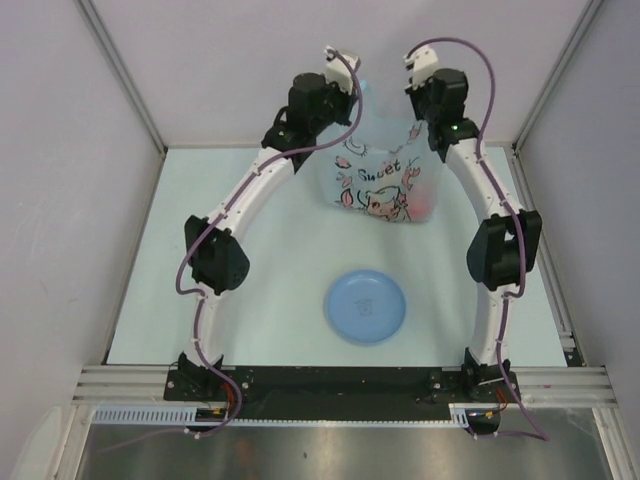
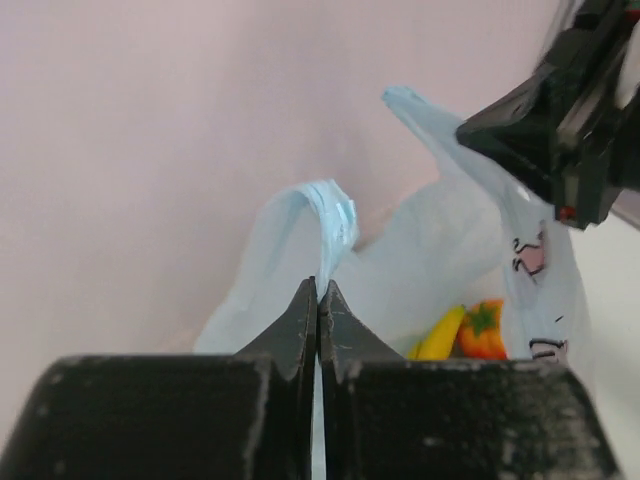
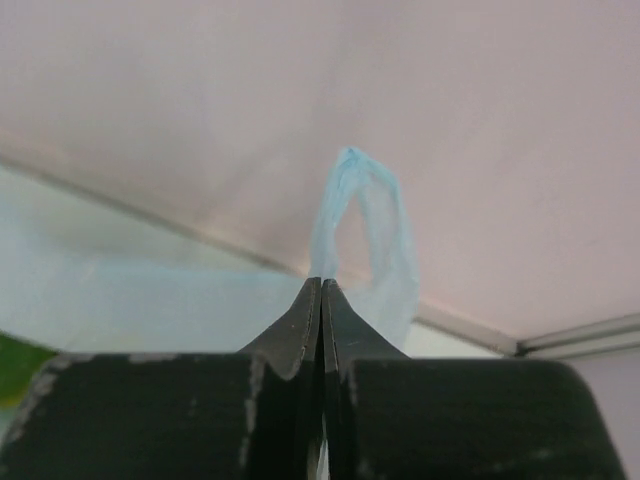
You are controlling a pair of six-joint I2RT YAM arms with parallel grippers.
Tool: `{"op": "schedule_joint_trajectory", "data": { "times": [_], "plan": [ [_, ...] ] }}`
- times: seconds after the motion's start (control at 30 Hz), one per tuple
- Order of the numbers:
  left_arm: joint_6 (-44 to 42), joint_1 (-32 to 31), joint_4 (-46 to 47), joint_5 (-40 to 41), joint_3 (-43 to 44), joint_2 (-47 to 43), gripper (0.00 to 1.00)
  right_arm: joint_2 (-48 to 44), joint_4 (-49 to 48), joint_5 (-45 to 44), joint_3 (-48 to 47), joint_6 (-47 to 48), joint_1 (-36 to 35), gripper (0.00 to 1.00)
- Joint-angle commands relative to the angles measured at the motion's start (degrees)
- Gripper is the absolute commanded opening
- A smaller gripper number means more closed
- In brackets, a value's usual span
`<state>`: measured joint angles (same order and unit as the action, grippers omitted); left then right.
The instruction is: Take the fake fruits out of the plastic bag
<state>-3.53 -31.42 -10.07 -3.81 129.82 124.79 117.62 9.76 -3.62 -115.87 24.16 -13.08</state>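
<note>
The light-blue plastic bag [image 1: 380, 185] printed with "Sweet" and a cartoon girl hangs at the far middle of the table, held up between both arms. My left gripper [image 2: 319, 290] is shut on one bag handle [image 2: 330, 215]. My right gripper [image 3: 321, 288] is shut on the other handle [image 3: 365, 215]. In the left wrist view the bag's mouth gapes and a yellow banana [image 2: 442, 335] and an orange-red fruit [image 2: 481, 332] lie inside. A green patch [image 3: 18, 365] shows at the left edge of the right wrist view. Other fruits are hidden.
A round blue plate [image 1: 366, 306] lies on the pale table [image 1: 260, 320] in front of the bag, between the two arms. Enclosure walls stand close behind and on both sides. The right gripper's body [image 2: 560, 120] shows in the left wrist view.
</note>
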Motion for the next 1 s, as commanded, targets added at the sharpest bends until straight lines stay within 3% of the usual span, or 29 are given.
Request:
{"op": "schedule_joint_trajectory", "data": {
  "times": [0.0, 0.2, 0.3, 0.4, 0.57, 0.63, 0.67, 0.7, 0.8, 0.97],
  "plan": [
    [-3.0, 3.0, 7.5, -2.1, 7.8, -1.5, 0.0, -1.6, -9.2, 3.0, -10.2, -4.6, 2.4, 0.0],
    [0.3, 3.1, 8.6, -4.7, 11.6, -5.3, 0.0, -12.2, -18.3, 7.7, -2.4, -8.8, 5.6, 0.0],
    [2.2, 3.2, 4.4, -7.2, 6.1, -10.3, 0.0, -23.4, -21.7, 9.6, 13.3, -8.3, 6.2, 0.0],
    [4.4, 3.2, 3.3, -10.4, -9.2, -19.3, 0.0, -36.3, -21.6, 9.6, 34.7, -7.0, 5.7, 0.0],
    [10.4, 2.9, 3.9, -17.7, -40.1, -31.3, 0.0, -50.7, -10.2, 8.5, 59.8, -8.9, 5.3, 0.0],
    [11.5, 2.2, 2.9, -18.9, -46.5, -34.8, 0.0, -56.0, -7.5, 7.8, 69.1, -9.7, 5.7, 0.0],
    [12.0, 2.2, 3.0, -19.0, -51.5, -35.7, 0.0, -57.4, -5.3, 9.2, 70.8, -9.5, 5.9, 0.06],
    [12.0, 2.0, 2.8, -19.1, -53.2, -37.2, 0.0, -58.5, -4.0, 9.6, 71.6, -9.4, 6.0, 0.39],
    [12.1, 1.7, 1.7, -18.4, -56.0, -38.3, 0.0, -61.8, -2.6, 12.7, 70.0, -10.3, 5.9, 0.75],
    [11.3, 1.5, 1.7, -16.9, -55.6, -38.7, 0.0, -63.5, -5.1, 18.7, 59.1, -10.8, 4.3, 0.83]
  ]
}}
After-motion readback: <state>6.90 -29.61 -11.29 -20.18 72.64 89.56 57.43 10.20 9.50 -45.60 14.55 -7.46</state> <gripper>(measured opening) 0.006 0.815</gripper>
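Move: Both grippers already hold the plastic bag's rim high over the far part of the table, the right some 14 cm right of the left and 6 cm farther out. The blue plate lies about 32 cm back, 1 cm to the right and 34 cm below the left hand; from the right hand it is roughly 38 cm back and 12 cm to the left. The fruits in the bag hang about 7 cm back, 10 cm right and 24 cm below the left hand, and 13 cm back and 4 cm left of the right. Swing the bag up with both grippers by some 12 to 14 cm, then sweep it back towards the plate and down past the starting height, the hands spreading slightly and tipping downward. Keep the left gripper shut on its rim; near the bottom open the right wide to let its edge go, then start raising that hand. ##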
